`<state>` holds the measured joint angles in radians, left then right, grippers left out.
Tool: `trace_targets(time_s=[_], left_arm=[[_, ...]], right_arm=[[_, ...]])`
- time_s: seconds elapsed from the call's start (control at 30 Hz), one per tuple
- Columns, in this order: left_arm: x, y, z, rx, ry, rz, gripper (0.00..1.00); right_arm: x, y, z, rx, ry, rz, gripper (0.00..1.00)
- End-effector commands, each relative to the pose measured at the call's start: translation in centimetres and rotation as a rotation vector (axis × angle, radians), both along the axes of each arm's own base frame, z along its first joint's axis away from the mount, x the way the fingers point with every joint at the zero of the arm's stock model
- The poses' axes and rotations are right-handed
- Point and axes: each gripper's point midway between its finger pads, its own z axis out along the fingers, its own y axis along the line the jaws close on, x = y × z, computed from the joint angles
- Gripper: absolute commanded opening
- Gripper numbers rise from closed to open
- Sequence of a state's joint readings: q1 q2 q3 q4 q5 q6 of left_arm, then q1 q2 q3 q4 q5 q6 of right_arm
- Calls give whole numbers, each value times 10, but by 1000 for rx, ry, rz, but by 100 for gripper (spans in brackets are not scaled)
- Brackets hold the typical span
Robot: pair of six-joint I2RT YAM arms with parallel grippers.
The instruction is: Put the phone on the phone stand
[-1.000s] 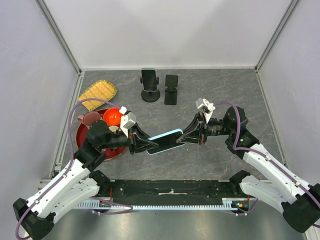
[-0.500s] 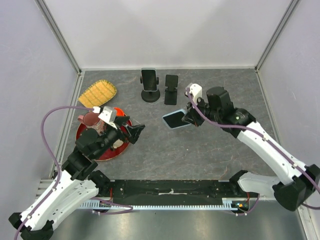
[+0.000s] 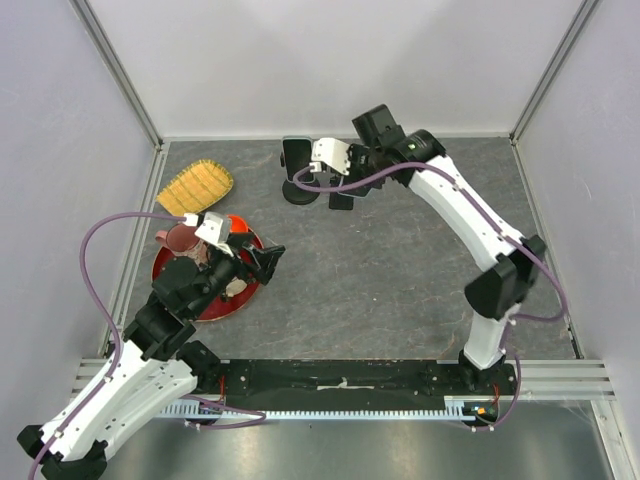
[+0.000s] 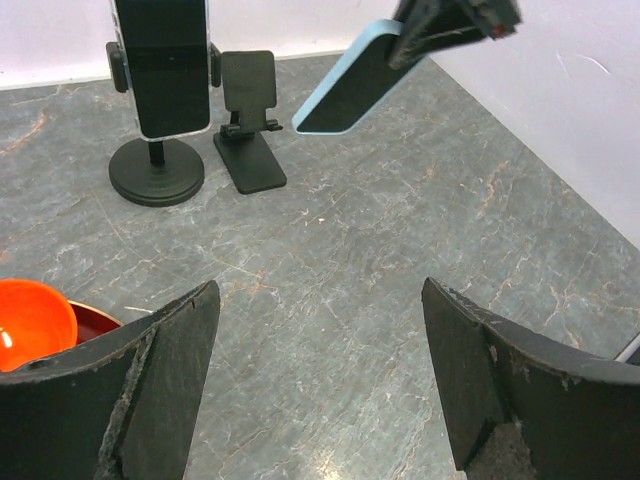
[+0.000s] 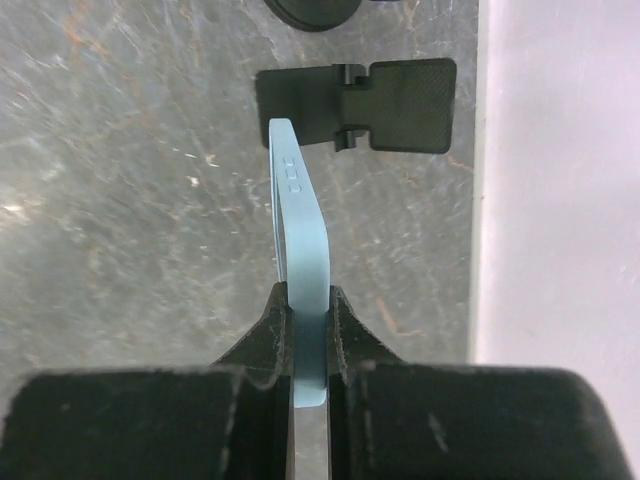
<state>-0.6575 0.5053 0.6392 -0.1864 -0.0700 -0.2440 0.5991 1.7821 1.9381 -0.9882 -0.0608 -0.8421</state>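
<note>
A light blue phone point(image 5: 299, 240) is held edge-on in my right gripper point(image 5: 308, 300), which is shut on its lower end. It hangs in the air just in front of a small black folding phone stand point(image 5: 370, 95) at the back of the table. The left wrist view shows the phone point(image 4: 350, 85) tilted, above and right of that stand point(image 4: 250, 120). In the top view the right gripper point(image 3: 350, 175) covers the phone. My left gripper point(image 4: 320, 330) is open and empty, and sits low at the left point(image 3: 268, 258).
A second stand with a round base point(image 4: 157, 185) holds a black phone point(image 4: 160, 70) just left of the folding stand. A red tray point(image 3: 170, 290) with an orange bowl point(image 4: 30, 320) and a brown cup point(image 3: 180, 238) lies under my left arm. A yellow woven basket point(image 3: 195, 185) lies at the back left.
My left gripper let go of the phone and drew back over the red tray. My right arm carried the phone from the table's middle to the back, over the folding stand.
</note>
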Motion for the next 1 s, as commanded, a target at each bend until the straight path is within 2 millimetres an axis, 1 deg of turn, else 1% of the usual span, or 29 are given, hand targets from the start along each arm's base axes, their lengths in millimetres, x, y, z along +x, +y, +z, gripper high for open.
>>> trace_targets(time_s=[0.0, 0.03, 0.07, 0.1, 0.13, 0.17, 0.2, 0.23, 0.27, 0.3, 0.33, 0.4, 0.5, 0.6, 0.7, 0.97], left_arm=[[3, -1, 8, 8, -37, -3, 87], [2, -2, 6, 10, -31, -7, 87], [3, -3, 6, 11, -30, -10, 87], [3, -3, 6, 10, -29, -12, 87], [3, -4, 5, 11, -28, -15, 87], [3, -4, 5, 11, -27, -17, 87], [3, -4, 5, 11, -28, -17, 87], [3, -5, 5, 13, -27, -20, 87], [3, -5, 5, 14, -26, -20, 87], [4, -5, 4, 15, -24, -20, 87], [3, -5, 5, 14, -26, -20, 87], [4, -5, 5, 14, -26, -20, 87], [4, -6, 3, 14, -23, -23, 87], [5, -8, 3, 12, -22, -30, 87], [6, -9, 4, 11, -23, -33, 87], [7, -9, 3, 9, -20, -32, 87]], right_arm=[[39, -14, 31, -186, -130, 103, 0], [45, -17, 28, -191, -124, 99, 0], [52, -15, 22, -201, -119, 117, 0], [57, -15, 27, -195, -137, 113, 0], [60, -12, 26, -174, -133, 129, 0], [65, -7, 19, -169, -122, 145, 0], [69, -6, 24, -160, -138, 143, 0], [75, -3, 15, -164, -123, 145, 0], [77, -1, 14, -158, -123, 144, 0], [81, 1, 20, -143, -139, 132, 0], [85, 4, 13, -139, -126, 128, 0], [87, 9, 19, -96, -129, 119, 0], [89, 16, 14, -63, -115, 110, 0], [92, 17, 1, -59, -87, 78, 0], [97, 16, -4, -64, -87, 51, 0], [108, 26, -5, -27, -112, 23, 0]])
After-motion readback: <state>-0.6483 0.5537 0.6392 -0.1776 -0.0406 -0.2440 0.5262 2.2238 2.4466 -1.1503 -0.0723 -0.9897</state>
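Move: The right gripper holds the phone by one end, its free end pointing forward, left and down. The empty folding stand is about 11 cm ahead, 6 cm left and some 17 cm below this hand. The round-based stand, already carrying the black phone, is roughly 10 cm ahead, 17 cm left and 15 cm below. For the left hand, the folding stand is about 28 cm ahead, 14 cm right and 20 cm lower. Carry the phone forward about 8 cm with the right gripper, quickly at first, towards the folding stand, tilting the wrist some 10 degrees so that the fingers and the phone's free end point more steeply down. Then stop reaching and sink gently, for about 4 cm of descent in all. Keep the fingers shut on the phone. ##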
